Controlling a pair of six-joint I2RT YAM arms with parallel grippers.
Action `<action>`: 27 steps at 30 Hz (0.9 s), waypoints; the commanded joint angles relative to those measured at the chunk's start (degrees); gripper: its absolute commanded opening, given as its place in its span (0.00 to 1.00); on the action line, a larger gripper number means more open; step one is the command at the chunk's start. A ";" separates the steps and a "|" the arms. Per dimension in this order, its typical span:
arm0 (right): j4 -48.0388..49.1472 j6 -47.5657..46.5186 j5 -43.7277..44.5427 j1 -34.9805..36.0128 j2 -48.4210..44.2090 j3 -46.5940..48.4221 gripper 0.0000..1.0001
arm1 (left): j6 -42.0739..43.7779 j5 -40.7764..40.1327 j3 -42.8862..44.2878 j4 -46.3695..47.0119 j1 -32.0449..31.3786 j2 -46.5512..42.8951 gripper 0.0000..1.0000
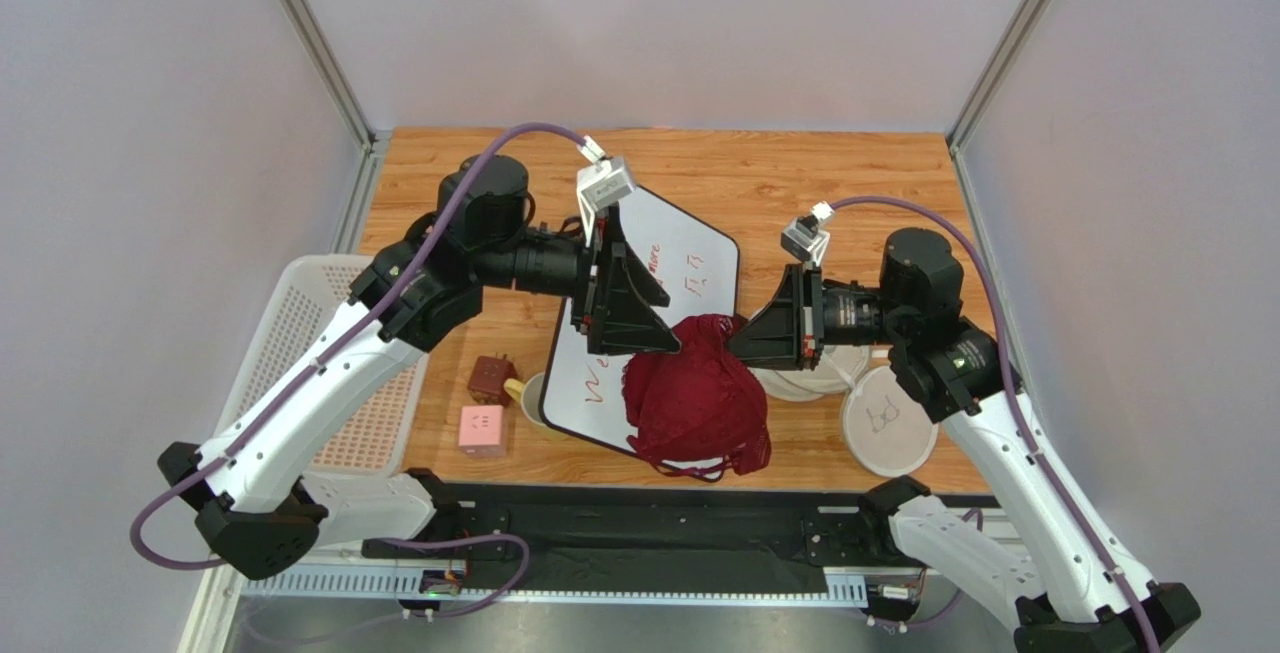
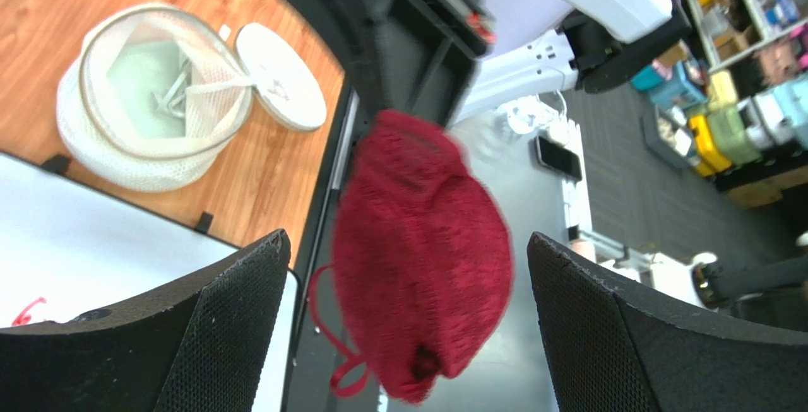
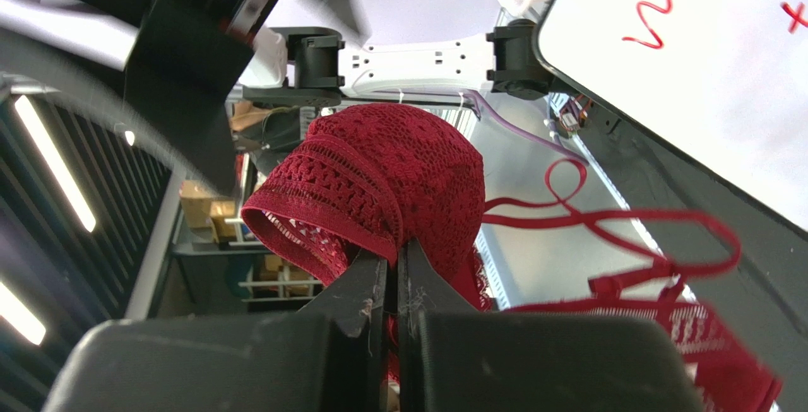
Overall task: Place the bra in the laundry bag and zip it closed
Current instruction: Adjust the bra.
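Observation:
The dark red bra (image 1: pixel 696 401) hangs in the air over the table's near edge, a thin strap dangling below. My right gripper (image 1: pixel 739 341) is shut on its upper edge; in the right wrist view the fingers (image 3: pixel 375 279) pinch the lace band of the bra (image 3: pixel 398 161). My left gripper (image 1: pixel 646 316) stands wide open just left of the bra, not touching it. In the left wrist view the bra (image 2: pixel 422 251) hangs between the spread pads (image 2: pixel 237 298). The white mesh laundry bag (image 2: pixel 152 100) stands open on the table, its disc lid (image 2: pixel 280 76) flipped beside it; from above the bag (image 1: pixel 827 376) is mostly hidden under my right arm.
A whiteboard (image 1: pixel 669 286) with red marks lies mid-table under the grippers. A white perforated basket (image 1: pixel 323 368) sits at the left. A pink box (image 1: pixel 483 427), a brown block (image 1: pixel 490 376) and a small cup (image 1: pixel 532 401) sit near the whiteboard's left edge.

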 commanded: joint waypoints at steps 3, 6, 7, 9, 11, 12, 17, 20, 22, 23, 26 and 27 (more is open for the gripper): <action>-4.42 2.41 1.16 -0.08 1.48 1.76 0.00 | 12.39 -10.90 3.27 -5.65 -7.76 -0.66 1.00; -4.51 2.76 1.16 0.01 1.91 1.93 0.00 | 15.29 -14.44 5.99 -9.79 -9.88 1.36 0.99; -4.51 3.03 1.07 -0.08 2.00 2.02 0.00 | 15.65 -14.89 6.78 -10.33 -10.49 1.71 0.98; -3.55 3.47 1.07 0.01 2.09 2.02 0.00 | 16.70 -16.99 7.31 -11.73 -11.02 2.42 0.97; -3.28 3.73 1.07 -0.08 2.18 2.37 0.00 | 17.06 -18.49 7.58 -12.18 -11.46 2.86 0.95; -3.36 3.64 0.98 0.00 2.18 2.46 0.00 | 17.67 -19.20 8.36 -12.96 -11.64 3.30 0.93; -2.57 4.00 0.81 0.01 2.18 2.37 0.00 | 18.20 -19.47 9.86 -14.64 -12.70 5.84 0.83; -3.62 3.12 0.98 0.18 2.35 2.99 0.00 | 18.03 -18.42 10.39 -14.64 -12.70 6.46 0.70; -3.89 2.24 0.81 0.27 2.27 2.99 0.00 | 17.76 -18.06 11.00 -14.64 -12.70 6.55 0.60; -4.15 1.98 0.98 0.36 2.27 2.99 0.00 | 17.59 -17.71 11.01 -14.64 -12.70 6.81 0.56; -4.33 1.18 0.81 0.44 2.18 2.46 0.00 | 16.45 -16.84 11.10 -14.12 -12.70 7.25 0.28; -4.33 0.83 0.89 0.36 2.09 2.37 0.00 | 16.27 -16.40 11.10 -13.94 -12.70 7.34 0.25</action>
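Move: The bra hangs bunched from my closed right fingers: its middle is about 2 cm to the left of my right hand, 3 cm back and 6 cm below. From my open left hand it sits roughly 2 cm to the right, 4 cm back and 10 cm below. On the table far beneath, the whiteboard's middle is some 13 cm ahead of the left hand and 2 cm to its left; the laundry bag stands about 19 cm to its right and 8 cm ahead. I swing my open left hand back about 2.5 cm, then bring it mostly down, over 4 cm in all, easing forward again and right towards the bra beside my right fingertips. The left fingers dip some 15 degrees as the wrist rolls about as much, and close most of the way on the fabric. My right hand sinks slightly and forward early on, then holds still, keeping its pinch. ##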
